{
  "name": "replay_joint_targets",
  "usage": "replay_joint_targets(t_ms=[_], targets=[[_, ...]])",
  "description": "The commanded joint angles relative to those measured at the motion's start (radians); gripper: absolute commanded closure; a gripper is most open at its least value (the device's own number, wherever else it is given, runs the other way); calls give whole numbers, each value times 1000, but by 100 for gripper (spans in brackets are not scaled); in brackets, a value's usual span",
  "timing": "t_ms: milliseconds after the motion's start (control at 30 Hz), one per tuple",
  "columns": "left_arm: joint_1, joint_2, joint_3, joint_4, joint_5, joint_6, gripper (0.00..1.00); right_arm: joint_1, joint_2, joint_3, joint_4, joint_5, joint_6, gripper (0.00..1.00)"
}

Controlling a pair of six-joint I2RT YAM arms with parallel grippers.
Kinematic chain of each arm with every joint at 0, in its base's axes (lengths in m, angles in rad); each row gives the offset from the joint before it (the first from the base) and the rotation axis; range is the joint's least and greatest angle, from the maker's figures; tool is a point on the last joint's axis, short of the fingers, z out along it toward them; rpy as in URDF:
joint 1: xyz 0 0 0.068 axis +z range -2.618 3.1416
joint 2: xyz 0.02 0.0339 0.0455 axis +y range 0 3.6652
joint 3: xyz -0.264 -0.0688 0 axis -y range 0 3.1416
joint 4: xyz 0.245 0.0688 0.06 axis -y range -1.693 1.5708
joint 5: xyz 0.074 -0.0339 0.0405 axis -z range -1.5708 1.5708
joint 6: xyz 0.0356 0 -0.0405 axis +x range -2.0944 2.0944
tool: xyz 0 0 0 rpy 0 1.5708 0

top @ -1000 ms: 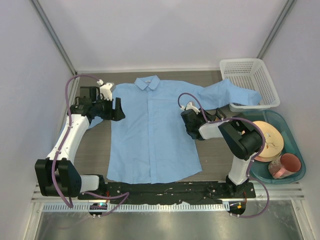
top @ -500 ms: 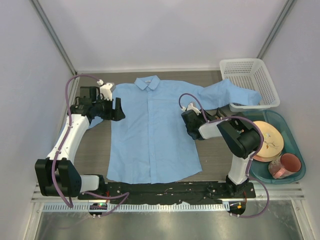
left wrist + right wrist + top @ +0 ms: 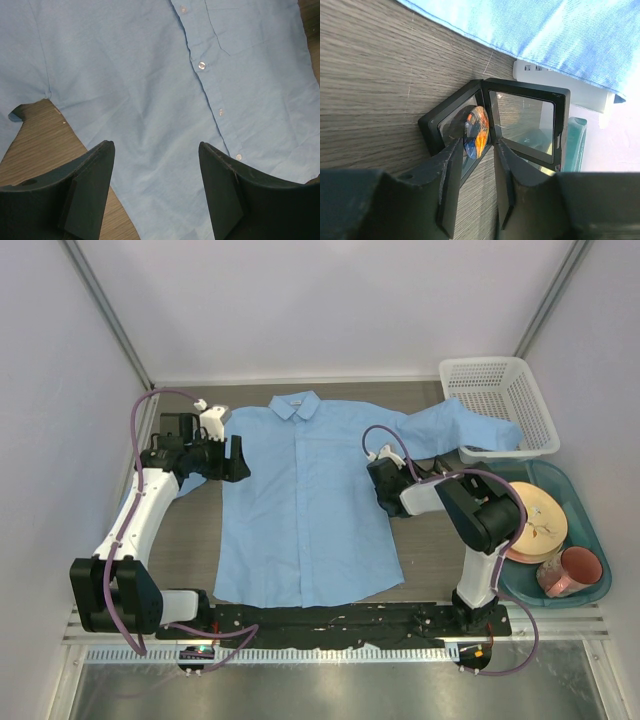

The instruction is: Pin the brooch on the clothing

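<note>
The light blue shirt (image 3: 300,500) lies flat and buttoned on the table, collar at the far side. My left gripper (image 3: 238,458) hovers open over the shirt's left side; in the left wrist view its fingers (image 3: 155,147) stand wide apart above bare fabric (image 3: 150,75). My right gripper (image 3: 384,496) is low at the shirt's right edge. In the right wrist view its fingertips (image 3: 477,142) are closing on the orange-gold brooch (image 3: 477,131), which stands on edge over the open black case (image 3: 437,125). The case's clear lid (image 3: 525,125) is swung open to the right.
A white mesh basket (image 3: 497,405) stands at the back right with the shirt's right sleeve (image 3: 460,425) draped toward it. A teal tray (image 3: 592,530) at the right holds a round plate (image 3: 540,520) and a pink mug (image 3: 575,570).
My right gripper has shifted slightly to the right, away from the shirt's edge. The left arm and the shirt have not moved.
</note>
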Motion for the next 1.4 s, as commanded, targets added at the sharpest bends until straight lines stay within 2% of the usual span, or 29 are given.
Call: replay_joint_targets(t_ms=[0, 367, 467, 533, 667, 733, 867, 967, 1000, 1067, 1100, 1200, 1233, 1367], targets=[[2, 2, 3, 36, 17, 1, 28, -14, 16, -4, 72, 6, -17, 65], [2, -6, 7, 22, 6, 15, 28, -23, -7, -18, 119, 8, -74, 93], [2, -12, 11, 13, 3, 26, 28, -25, -43, -14, 115, -2, -95, 99], [3, -15, 15, 7, 2, 32, 28, -25, -68, -11, 98, -28, -108, 99], [2, -13, 38, -32, -3, 50, 28, -20, -146, 54, -57, -132, -103, 99], [11, -10, 79, -67, 25, 70, 26, -17, -194, 99, -204, -192, -97, 99], [34, -29, 151, -180, 111, 140, 22, -19, -293, 255, -484, -409, -86, 99], [72, -93, 162, -211, 155, 185, 19, -20, -353, 400, -737, -667, -69, 99], [72, -110, 167, -220, 166, 194, 18, -22, -373, 430, -822, -813, -59, 99], [74, -166, 179, -268, 207, 229, 18, -20, -422, 536, -920, -972, -78, 99], [72, -185, 182, -286, 217, 239, 18, -20, -435, 573, -993, -1100, -83, 99], [72, -290, 170, -320, 287, 263, 17, -20, -436, 729, -1142, -1274, -91, 99], [72, -320, 159, -325, 307, 270, 15, -20, -430, 764, -1176, -1390, -85, 99], [71, -487, 97, -325, 494, 391, 2, -8, -419, 877, -1310, -1669, -52, 99]])
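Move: The brooch stands in its open black case right at the right hand's half-open fingertips, about 1 cm ahead, 1 cm to the right and 1 cm below. The shirt sleeve crosses some 11 cm ahead and 6 cm right, with the white basket beyond it, about 16 cm ahead and 16 cm right; the right half of the shirt front lies roughly 20 cm left and 4 cm back. From the left hand, the brooch is some 43 cm right, 5 cm ahead and 14 cm lower. The right hand eases barely a centimetre right and slightly down, shuts its fingers to pinch the brooch between the tips, then carries it out of the case, about 23 cm up and 18 cm left and finally a little back over the shirt front, the wrist swinging some 50 degrees counter-clockwise and rolling its left side up until the fingers slant forward-left and down. Late on, the empty left hand also climbs about 12 cm and draws back some 9 cm from above the shirt, tipping its fingers up towards level, turning clockwise and opening a bit wider. ##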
